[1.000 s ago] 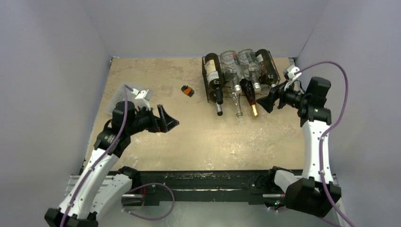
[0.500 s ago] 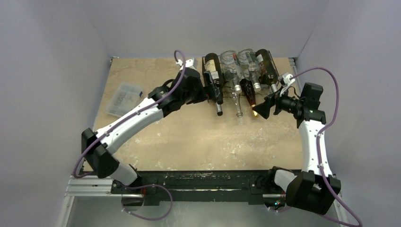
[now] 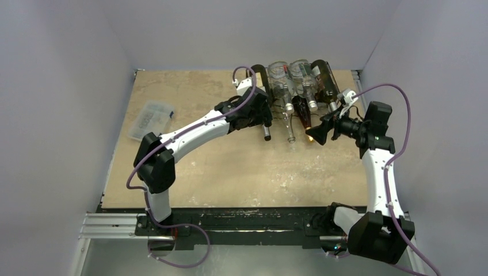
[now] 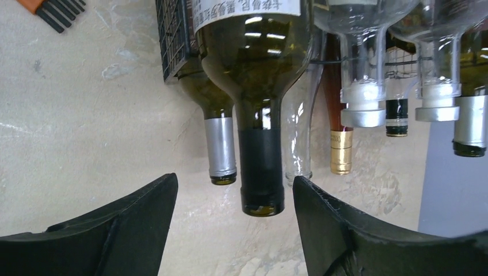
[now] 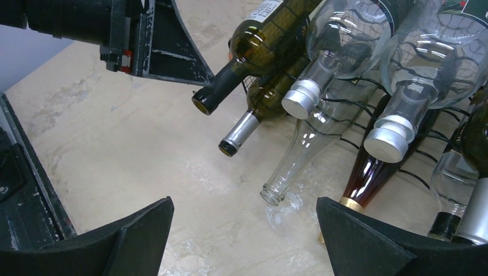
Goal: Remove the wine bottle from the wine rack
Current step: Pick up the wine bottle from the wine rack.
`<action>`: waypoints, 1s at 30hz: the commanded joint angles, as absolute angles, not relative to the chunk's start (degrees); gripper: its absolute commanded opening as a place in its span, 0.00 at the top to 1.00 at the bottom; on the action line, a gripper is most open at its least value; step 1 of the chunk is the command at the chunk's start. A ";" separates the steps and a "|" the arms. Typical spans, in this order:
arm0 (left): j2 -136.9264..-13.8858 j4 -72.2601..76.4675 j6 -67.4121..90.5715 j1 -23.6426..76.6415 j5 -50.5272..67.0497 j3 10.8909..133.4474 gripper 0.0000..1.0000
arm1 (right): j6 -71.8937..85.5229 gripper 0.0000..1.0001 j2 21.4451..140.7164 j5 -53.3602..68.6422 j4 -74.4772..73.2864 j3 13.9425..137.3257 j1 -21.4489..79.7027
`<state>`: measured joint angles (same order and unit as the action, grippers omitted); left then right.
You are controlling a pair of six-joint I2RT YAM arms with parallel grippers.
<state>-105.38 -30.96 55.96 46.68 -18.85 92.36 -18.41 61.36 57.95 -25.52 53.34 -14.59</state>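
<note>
The black wire wine rack [image 3: 335, 73] stands at the table's far right, loaded with several bottles lying necks toward me. The wine bottle [image 4: 253, 69], dark green with a white label and a black capsule, lies on the rack's upper left; it also shows in the right wrist view [image 5: 262, 43]. My left gripper [image 4: 235, 187] is open, and the bottle's black neck end reaches in between the fingers [image 4: 144, 213], touching neither. From above, the left gripper [image 3: 263, 117] covers that neck. My right gripper [image 5: 244, 210] is open and empty over the table, in front of the lower necks [image 3: 315, 134].
Clear bottles with silver caps [image 5: 299, 98] lie on the upper tier. A silver-capped green bottle [image 4: 221, 149], an uncapped clear bottle [image 5: 290, 169] and a brown gold-capped bottle [image 4: 340, 152] lie below. A clear plastic box [image 3: 151, 118] sits far left. A small orange-black item [image 4: 54, 8] lies left of the rack.
My left arm has swung from the table's left side across to the rack, and its jaws have narrowed around the green bottle's neck. The right gripper has shifted slightly left and nearer.
</note>
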 commanded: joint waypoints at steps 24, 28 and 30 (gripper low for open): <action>-116.71 -30.62 59.32 47.40 -23.38 106.35 0.47 | -16.51 0.01 59.20 52.30 -21.36 52.15 -13.53; -118.19 -30.39 58.98 47.44 -24.27 107.15 0.51 | -16.48 0.01 59.16 52.29 -21.28 52.16 -13.53; -118.83 -30.34 58.97 47.38 -24.55 107.33 0.53 | -16.51 0.01 59.15 52.09 -21.27 52.18 -13.48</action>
<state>-117.82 -30.98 58.08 47.07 -22.24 104.44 -16.93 60.58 52.99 -22.83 52.53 -13.76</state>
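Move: From the left hand, the wine bottle's neck lies about 4 cm ahead, 3 cm right and 3 cm below. The bottle's middle is some 12 cm ahead, 1 cm right and 2 cm lower. The silver-necked bottle's middle is 8 cm ahead, 1 cm right and 12 cm down; the clear bottle's is 14 cm ahead and 9 cm right. For the right hand, the wine bottle is roughly 14 cm ahead, 20 cm left and 7 cm below. Forward and to the right, about 5 cm in all, the left hand travels over the wine bottle's neck, first rising 2 cm, then sinking about 4 cm so that its fingers straddle the neck near the shoulder. The fingers narrow from three-quarters to half open, one on each side, not yet gripping; the wrist hardly turns. ##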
